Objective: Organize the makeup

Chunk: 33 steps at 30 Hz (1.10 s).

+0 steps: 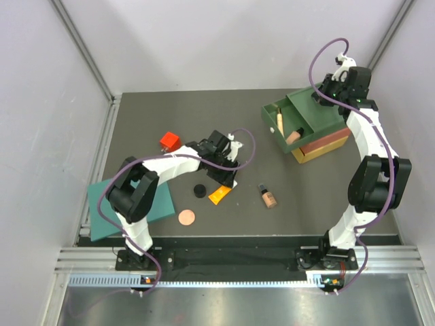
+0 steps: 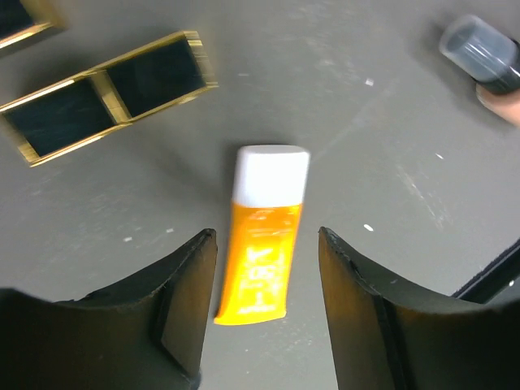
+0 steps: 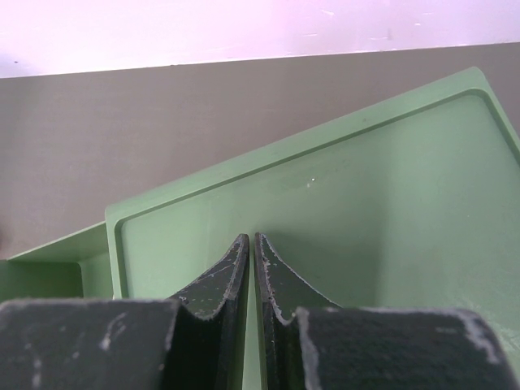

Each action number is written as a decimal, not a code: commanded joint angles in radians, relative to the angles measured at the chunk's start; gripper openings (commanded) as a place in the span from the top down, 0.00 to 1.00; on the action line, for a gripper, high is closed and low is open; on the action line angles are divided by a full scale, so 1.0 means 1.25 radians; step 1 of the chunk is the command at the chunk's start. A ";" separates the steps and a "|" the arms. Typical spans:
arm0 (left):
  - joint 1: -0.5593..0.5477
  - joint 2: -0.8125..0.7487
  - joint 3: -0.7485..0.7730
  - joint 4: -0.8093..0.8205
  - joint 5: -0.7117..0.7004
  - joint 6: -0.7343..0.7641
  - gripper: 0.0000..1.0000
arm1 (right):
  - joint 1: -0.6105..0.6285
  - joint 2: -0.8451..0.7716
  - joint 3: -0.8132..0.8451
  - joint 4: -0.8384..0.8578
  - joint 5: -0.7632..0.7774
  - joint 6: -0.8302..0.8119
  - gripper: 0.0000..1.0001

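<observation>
An orange tube (image 2: pixel 262 260) with a white cap (image 2: pixel 272 172) lies flat on the dark table, its tail between the fingers of my open left gripper (image 2: pixel 266 236), which touch nothing. From above, the left gripper (image 1: pixel 223 175) hangs just over this tube (image 1: pixel 219 195). A black-gold palette (image 2: pixel 106 97) lies beyond the cap to the left. A black round compact (image 1: pixel 199 191), a copper disc (image 1: pixel 186 217) and a beige black-capped bottle (image 1: pixel 268 197) lie nearby. My right gripper (image 3: pixel 248 238) is shut and empty over the green box top (image 3: pixel 366 203).
The stacked drawer box (image 1: pixel 319 132) stands at the back right, its green drawer (image 1: pixel 272 125) pulled out and holding a cream stick (image 1: pixel 279 122) and a beige bottle (image 1: pixel 293 134). A teal sheet (image 1: pixel 160 204) lies front left. A small red object (image 1: pixel 170 141) sits behind the left arm.
</observation>
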 commanded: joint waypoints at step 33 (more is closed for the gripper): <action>-0.044 0.041 0.008 0.001 -0.035 0.065 1.00 | 0.003 0.096 -0.049 -0.245 0.018 -0.007 0.92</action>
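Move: The orange tube with the white cap lies almost under the open left fingers, its middle about 2 cm back, 1 cm left and 3 cm below them. A gold-framed black palette lies some 7 cm ahead and 1 cm right; the black round pot is about 9 cm left and 2 cm back. The foundation bottle lies roughly 13 cm right and 4 cm back. From the right hand, the tube is about 25 cm back, 28 cm left and 22 cm below. Down a little over 2 cm towards the orange tube goes the left hand, fingers open and still slanting down to the right, with about 1 cm of drift to the right overall. It then stays low while the fingers close nearly shut, pinching the tube's orange body just behind the white cap. ##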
